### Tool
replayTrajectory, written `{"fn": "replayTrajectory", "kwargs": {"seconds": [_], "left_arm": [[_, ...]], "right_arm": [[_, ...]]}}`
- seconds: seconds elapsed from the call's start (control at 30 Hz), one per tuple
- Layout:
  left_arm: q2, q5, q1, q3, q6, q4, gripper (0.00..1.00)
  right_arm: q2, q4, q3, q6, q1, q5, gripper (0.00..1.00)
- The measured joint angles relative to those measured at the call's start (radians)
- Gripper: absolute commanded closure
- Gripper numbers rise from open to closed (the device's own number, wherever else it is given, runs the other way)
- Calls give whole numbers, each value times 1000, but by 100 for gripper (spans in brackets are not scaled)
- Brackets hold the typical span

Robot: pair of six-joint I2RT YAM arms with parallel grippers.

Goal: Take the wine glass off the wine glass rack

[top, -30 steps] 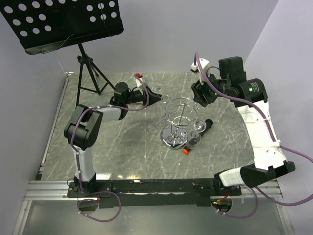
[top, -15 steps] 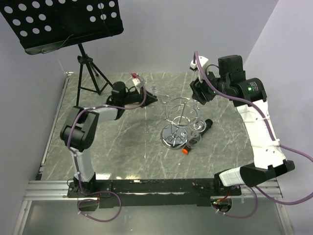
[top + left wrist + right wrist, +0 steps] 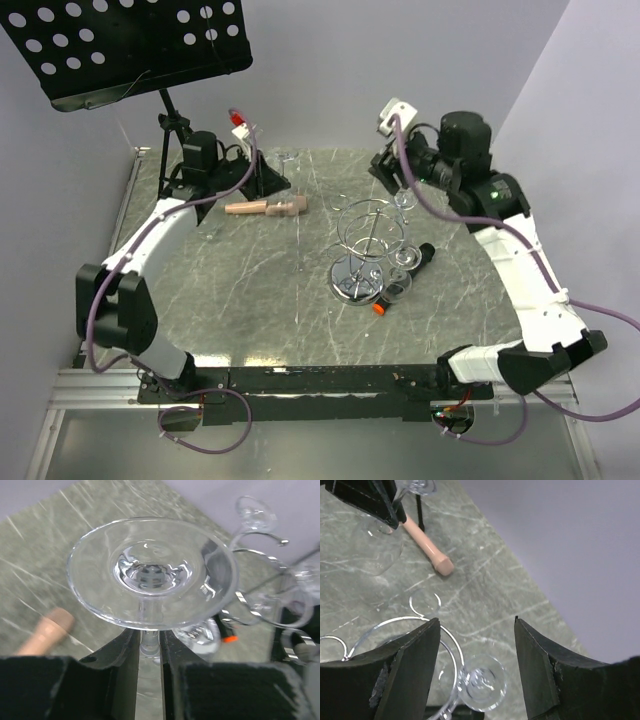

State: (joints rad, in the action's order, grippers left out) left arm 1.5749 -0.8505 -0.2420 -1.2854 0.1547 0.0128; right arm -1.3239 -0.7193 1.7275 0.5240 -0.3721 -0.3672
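My left gripper [image 3: 274,182] is shut on the stem of a clear wine glass [image 3: 150,570], its round foot towards the camera. It holds the glass above the table's back left, away from the chrome wine glass rack [image 3: 368,232]. The fingers [image 3: 120,650] pinch the stem just under the foot. The rack's wire arms [image 3: 260,580] show at the right of the left wrist view. My right gripper [image 3: 388,176] is open and empty over the rack's far side. Between its fingers [image 3: 415,650], below, a second glass's foot [image 3: 482,682] hangs on a rack arm [image 3: 451,647].
A wooden peg-like piece [image 3: 265,208] lies on the table below the left gripper. A black marker with an orange tip [image 3: 404,276] lies by the rack's disc base [image 3: 352,284]. A black music stand [image 3: 130,45] on a tripod [image 3: 185,150] stands at the back left.
My left arm has swung back and to the left with the glass, away from the rack, uncovering the wooden piece. My right gripper has moved a little up and left.
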Motion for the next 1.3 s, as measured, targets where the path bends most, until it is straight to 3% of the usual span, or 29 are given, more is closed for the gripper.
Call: {"fn": "replayTrajectory", "kwargs": {"seconds": [0.17, 0.33, 0.57, 0.67, 1.03, 1.3], "left_arm": [[-44, -62, 23, -26, 126, -163, 99], [69, -276, 64, -86, 354, -249, 99], [112, -389, 122, 186, 912, 48, 99], [129, -394, 149, 224, 1064, 74, 99], [133, -357, 166, 195, 1202, -42, 99], [133, -318, 166, 190, 1202, -148, 99]], "right_arm": [[58, 147, -145, 56, -114, 31, 31], [129, 250, -305, 150, -249, 75, 27], [203, 308, -480, 356, -438, 114, 8], [219, 307, -541, 457, -511, 124, 2], [116, 309, -552, 616, -641, 162, 0], [10, 481, -555, 637, -667, 264, 0]]}}
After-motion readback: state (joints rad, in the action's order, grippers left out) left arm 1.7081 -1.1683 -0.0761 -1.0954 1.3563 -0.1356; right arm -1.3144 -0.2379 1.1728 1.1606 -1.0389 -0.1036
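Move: The wine glass, still pinched by its stem in the left hand and hanging bowl-down about 3 cm under it, is some 18 cm left, 5 cm ahead and 16 cm below the right hand. From the right hand the rack is about 7 cm back, 1 cm left and 26 cm down; another hanging glass is about 7 cm right, 1 cm ahead and 18 cm down. From the left hand the pink stick lies roughly 8 cm ahead, 6 cm left, 25 cm down. Opening wide, right hand sweeps 25 cm left, down, back towards the glass; left lowers and tips it backward. ##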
